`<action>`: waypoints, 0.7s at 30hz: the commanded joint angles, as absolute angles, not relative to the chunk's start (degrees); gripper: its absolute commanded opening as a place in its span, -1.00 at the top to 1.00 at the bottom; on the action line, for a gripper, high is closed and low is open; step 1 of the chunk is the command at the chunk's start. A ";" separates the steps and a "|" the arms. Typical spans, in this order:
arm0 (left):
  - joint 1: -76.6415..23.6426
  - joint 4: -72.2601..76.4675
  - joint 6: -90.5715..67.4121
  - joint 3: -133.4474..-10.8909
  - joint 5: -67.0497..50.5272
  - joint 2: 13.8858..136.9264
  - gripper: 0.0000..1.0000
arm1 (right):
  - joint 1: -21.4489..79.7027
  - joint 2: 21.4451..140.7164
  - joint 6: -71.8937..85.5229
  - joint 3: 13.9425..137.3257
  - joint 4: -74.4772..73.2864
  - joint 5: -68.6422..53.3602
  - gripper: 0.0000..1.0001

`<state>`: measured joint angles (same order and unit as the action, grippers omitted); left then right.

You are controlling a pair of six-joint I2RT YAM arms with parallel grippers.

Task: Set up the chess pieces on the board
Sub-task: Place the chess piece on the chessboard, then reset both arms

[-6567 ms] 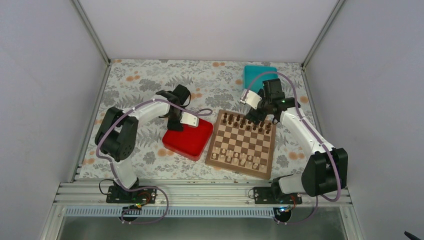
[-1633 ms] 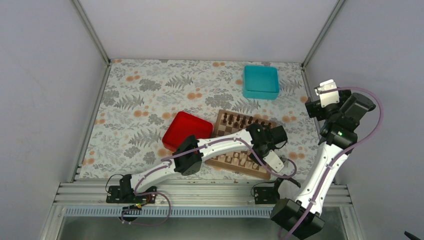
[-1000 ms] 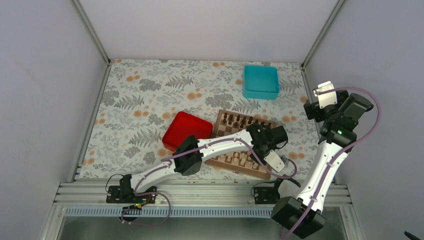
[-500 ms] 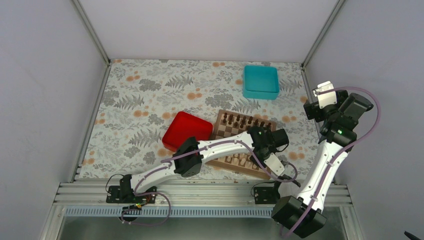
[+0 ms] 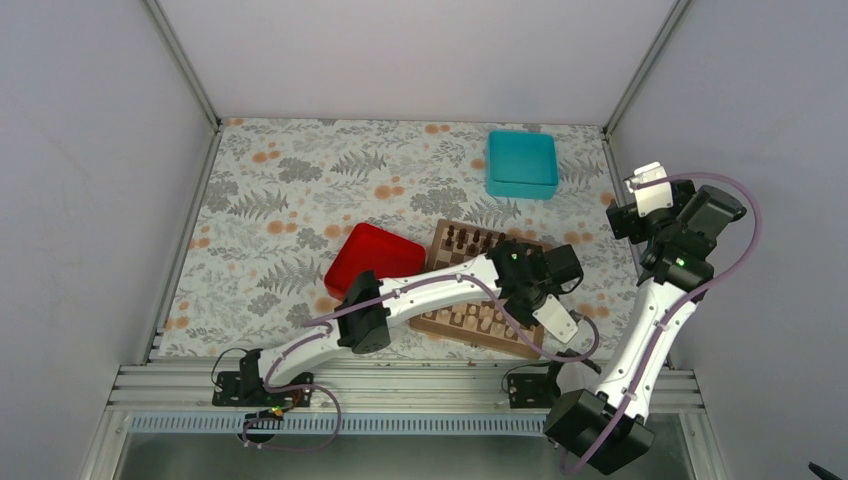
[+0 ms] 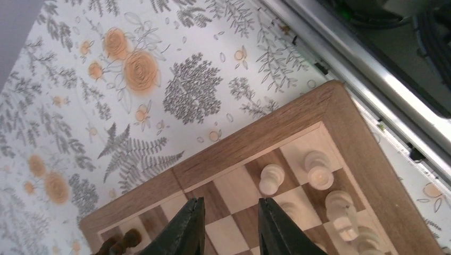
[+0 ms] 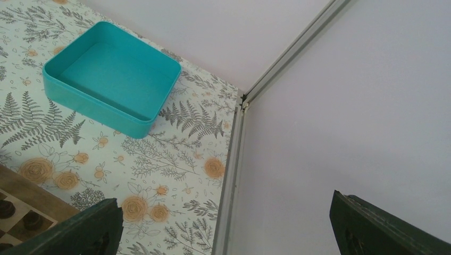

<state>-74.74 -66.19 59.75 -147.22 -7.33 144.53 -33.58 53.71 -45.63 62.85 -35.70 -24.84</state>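
Note:
The board lies right of centre on the flowered cloth. My left arm reaches across it, with the left gripper over its near right part. In the left wrist view the left gripper hovers above the board near a corner, open a little, nothing between its fingers. Pale chess pieces stand just right of the fingers, others along the edge squares. The right gripper is wide open and empty, raised by the right wall.
Dark pieces line the board's far rows; one shows by my left finger. A red tray sits left of the board, a teal box at the back right. An aluminium rail runs close to the board's corner.
My left wrist has shifted toward the near edge and to the right over the board, and its jaws have parted a little. The right arm has risen and moved to the right.

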 commanded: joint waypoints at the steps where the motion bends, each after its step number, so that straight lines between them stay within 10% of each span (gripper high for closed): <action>1: -74.52 -65.61 59.84 -148.58 -2.60 141.47 0.46 | -34.35 54.35 -46.43 62.23 -35.64 -25.45 -1.00; 7: -66.67 -66.54 58.14 -148.78 2.35 137.17 0.16 | -34.61 57.78 -47.66 62.80 -35.77 -26.67 -1.00; 10: -60.77 -69.51 56.25 -148.75 3.20 133.73 -0.24 | -35.04 59.87 -48.06 63.62 -35.39 -28.14 -1.00; 12: -56.05 -71.40 54.34 -147.72 2.48 130.56 -0.93 | -35.28 61.50 -47.57 64.33 -34.97 -29.32 -1.00; 21: -27.74 -49.26 43.23 -119.90 -0.51 104.46 -1.00 | -35.32 66.79 -39.91 65.21 -30.65 -35.81 -1.00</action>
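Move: The pale chess piece just set down stands almost straight below the left hand, about 1 cm ahead and 8 cm down. The board's middle lies some 8 cm ahead and 10 cm left, the empty red box about 11 cm ahead and 33 cm left, and the teal box roughly 36 cm ahead, practically in line, all near 9 cm lower. From the right hand that chess piece is about 15 cm back, 18 cm left and 28 cm down. Forward, left and up, gathering speed, the empty left hand sweeps about 40 cm away from the pale pieces, across the board to above the open cloth between the red and teal boxes. It swings some 50 degrees counter-clockwise while its nearly shut fingers spread wide. The right hand, wide open and touching nothing, eases down and forward about 5 cm. ##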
